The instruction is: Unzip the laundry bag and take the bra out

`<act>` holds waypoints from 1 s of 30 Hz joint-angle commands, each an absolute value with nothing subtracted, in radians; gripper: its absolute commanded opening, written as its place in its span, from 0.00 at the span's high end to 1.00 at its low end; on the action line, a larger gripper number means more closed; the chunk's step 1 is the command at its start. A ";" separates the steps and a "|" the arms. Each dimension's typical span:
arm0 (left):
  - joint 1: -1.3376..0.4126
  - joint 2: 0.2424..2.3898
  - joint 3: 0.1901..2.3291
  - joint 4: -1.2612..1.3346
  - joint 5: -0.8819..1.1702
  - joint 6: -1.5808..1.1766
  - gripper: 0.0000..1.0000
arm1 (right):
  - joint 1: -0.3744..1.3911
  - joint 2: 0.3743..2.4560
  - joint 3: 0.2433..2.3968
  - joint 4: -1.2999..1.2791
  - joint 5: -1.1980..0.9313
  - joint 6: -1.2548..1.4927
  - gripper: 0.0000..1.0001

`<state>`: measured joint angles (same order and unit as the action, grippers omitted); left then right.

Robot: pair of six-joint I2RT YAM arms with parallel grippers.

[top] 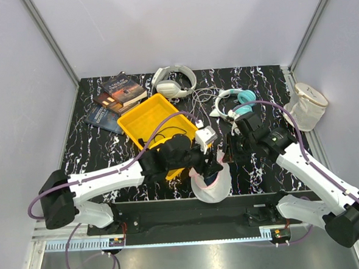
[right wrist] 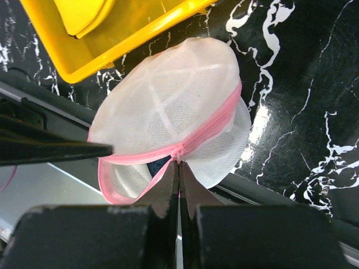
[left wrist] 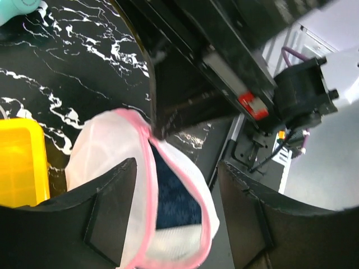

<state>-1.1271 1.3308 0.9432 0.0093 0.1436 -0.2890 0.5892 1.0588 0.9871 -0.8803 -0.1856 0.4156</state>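
Note:
The laundry bag (top: pixel 210 190) is a round white mesh bag with a pink rim, and it overhangs the table's near edge between the arms. Its zipper is partly undone and the mouth (left wrist: pixel 147 185) gapes. The bra (left wrist: pixel 175 197) shows as dark navy fabric inside, and a sliver of the bra (right wrist: pixel 159 164) is visible in the right wrist view. My left gripper (left wrist: pixel 176 210) is open, its fingers (left wrist: pixel 112 207) standing on either side of the bag's opened rim. My right gripper (right wrist: pixel 179 168) is shut on the pink zipper pull (right wrist: pixel 178 152).
A yellow bin (top: pixel 157 119) sits just behind the bag, under my left arm. Books (top: pixel 117 94) lie at the back left, with white headphones (top: pixel 174 81) and teal headphones (top: pixel 236 104) to their right. A cream mesh bag (top: pixel 306 106) stands at the right edge.

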 commanded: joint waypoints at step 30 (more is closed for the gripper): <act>-1.132 1.488 1.032 0.017 0.144 -0.356 0.77 | 0.592 1.020 1.003 -0.842 -0.204 0.451 1.00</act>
<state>-1.1271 1.4811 1.0008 -0.0277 0.1276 -0.3500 0.5892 1.0264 0.9871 -0.8803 -0.2031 0.4427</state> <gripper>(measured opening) 0.307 0.009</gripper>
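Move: Just below the open left fingers are the bag's pink zip edges, about 4 cm down, 2 cm to the right and 1 cm ahead; from the right hand they start some 2 cm back and 2 cm left, 1 cm lower. The navy bra inside the bag lies roughly 2 cm back, 1 cm left and 7 cm below the left hand. The yellow bin's middle is about 14 cm ahead, 17 cm left and 12 cm lower. Sinking about 4 cm onto the zip beside the right fingertips, the left hand first slips some 1.5 cm right and a little forward, then goes down in two stages, its fingertips tilting slightly. Near the end its fingers close to about half their starting gap, around the pink edges. The right hand keeps its pinch on the zip end, rises about 1 cm and then holds. ##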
